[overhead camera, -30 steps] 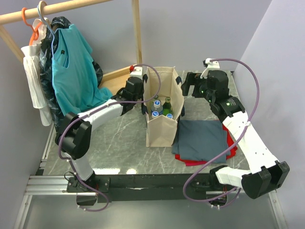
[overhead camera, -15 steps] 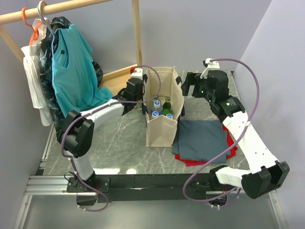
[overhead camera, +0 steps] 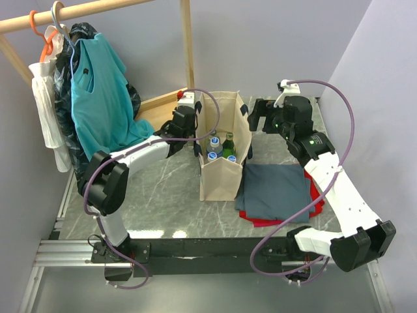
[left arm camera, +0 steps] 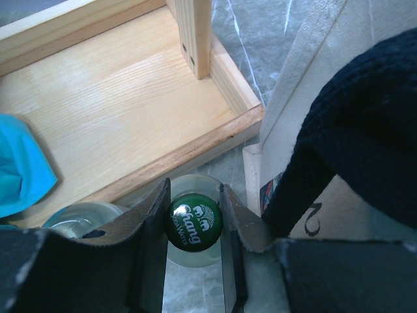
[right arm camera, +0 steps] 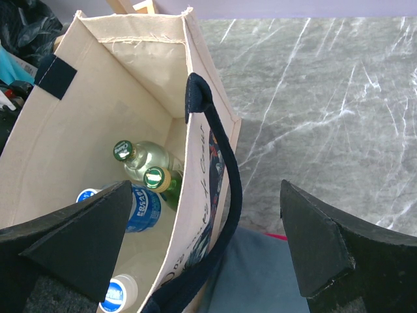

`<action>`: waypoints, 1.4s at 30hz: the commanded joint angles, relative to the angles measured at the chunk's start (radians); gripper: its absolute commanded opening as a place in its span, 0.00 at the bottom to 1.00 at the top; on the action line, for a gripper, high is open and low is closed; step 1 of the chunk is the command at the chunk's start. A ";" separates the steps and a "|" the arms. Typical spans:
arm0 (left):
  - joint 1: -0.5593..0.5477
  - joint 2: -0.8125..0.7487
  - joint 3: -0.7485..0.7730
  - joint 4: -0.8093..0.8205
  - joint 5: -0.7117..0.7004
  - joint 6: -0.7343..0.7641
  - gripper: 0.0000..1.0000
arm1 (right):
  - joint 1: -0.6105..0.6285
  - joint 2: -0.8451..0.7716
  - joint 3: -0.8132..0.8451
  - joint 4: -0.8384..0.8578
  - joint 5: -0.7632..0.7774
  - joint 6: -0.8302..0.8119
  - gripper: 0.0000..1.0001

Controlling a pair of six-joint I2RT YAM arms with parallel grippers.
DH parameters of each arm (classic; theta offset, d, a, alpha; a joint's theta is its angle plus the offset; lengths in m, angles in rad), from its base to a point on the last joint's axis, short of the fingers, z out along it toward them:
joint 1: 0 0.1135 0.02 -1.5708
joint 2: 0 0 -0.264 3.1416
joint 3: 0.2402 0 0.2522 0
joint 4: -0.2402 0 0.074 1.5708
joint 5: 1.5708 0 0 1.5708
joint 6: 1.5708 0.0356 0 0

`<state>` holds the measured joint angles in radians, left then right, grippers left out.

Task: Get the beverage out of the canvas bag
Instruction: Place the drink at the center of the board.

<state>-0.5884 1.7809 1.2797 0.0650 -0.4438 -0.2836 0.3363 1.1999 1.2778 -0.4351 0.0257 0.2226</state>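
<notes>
The beige canvas bag stands upright mid-table with its navy handles hanging. Inside it, the right wrist view shows several bottles: a clear one with a green cap, a green one with a gold cap and blue-labelled water bottles. My left gripper is shut on the neck of a clear soda bottle with a green cap. That bottle is upright outside the bag, between the bag's left wall and the wooden base. My right gripper hangs open above the bag's right wall and handle, holding nothing.
A second clear bottle stands just left of the held one. The wooden base of the clothes rack lies close behind. A folded grey-blue cloth over something red lies right of the bag.
</notes>
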 commanded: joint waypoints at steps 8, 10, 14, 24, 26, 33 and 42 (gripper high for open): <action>0.002 -0.029 -0.005 0.182 -0.073 -0.022 0.01 | 0.004 -0.003 0.029 0.019 -0.001 -0.011 1.00; 0.002 -0.029 -0.016 0.194 -0.072 -0.023 0.01 | 0.006 -0.003 0.029 0.021 -0.001 -0.011 1.00; 0.004 -0.017 -0.003 0.174 -0.075 -0.025 0.02 | 0.006 -0.003 0.026 0.019 0.000 -0.011 1.00; 0.002 -0.035 -0.016 0.173 -0.056 -0.034 0.41 | 0.006 -0.003 0.029 0.022 -0.006 -0.011 1.00; 0.001 -0.038 -0.016 0.168 -0.062 -0.037 0.42 | 0.004 -0.002 0.032 0.022 -0.007 -0.009 1.00; 0.001 -0.044 -0.019 0.167 -0.061 -0.035 0.61 | 0.004 0.004 0.032 0.022 -0.015 -0.006 1.00; 0.001 -0.060 -0.020 0.165 -0.072 -0.035 0.64 | 0.006 0.004 0.037 0.021 -0.017 -0.008 1.00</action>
<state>-0.5873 1.7821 1.2472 0.1799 -0.4957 -0.3119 0.3363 1.2011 1.2778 -0.4351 0.0139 0.2222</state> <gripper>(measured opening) 0.633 0.998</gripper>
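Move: Held between the left fingers by its neck is the green-capped drink bottle, its middle about 8 cm straight below the hand point. The first glass bottle stands some 7 cm to the left and 3 cm back; the canvas bag's middle is about 13 cm to the right and 9 cm back; the wooden tray's middle lies some 10 cm to the left and 5 cm ahead. From the right hand, the bottle is about 25 cm left, 10 cm ahead and well below. Keep the pinch on the bottle's neck and ease the left gripper down and left, only about half a centimetre each way, between the tray's front edge and the canvas bag. Hold briefly, then open the fingers to let go of the neck while coming up about 1.5 cm and slightly forward, fingers tipping up a few degrees. ##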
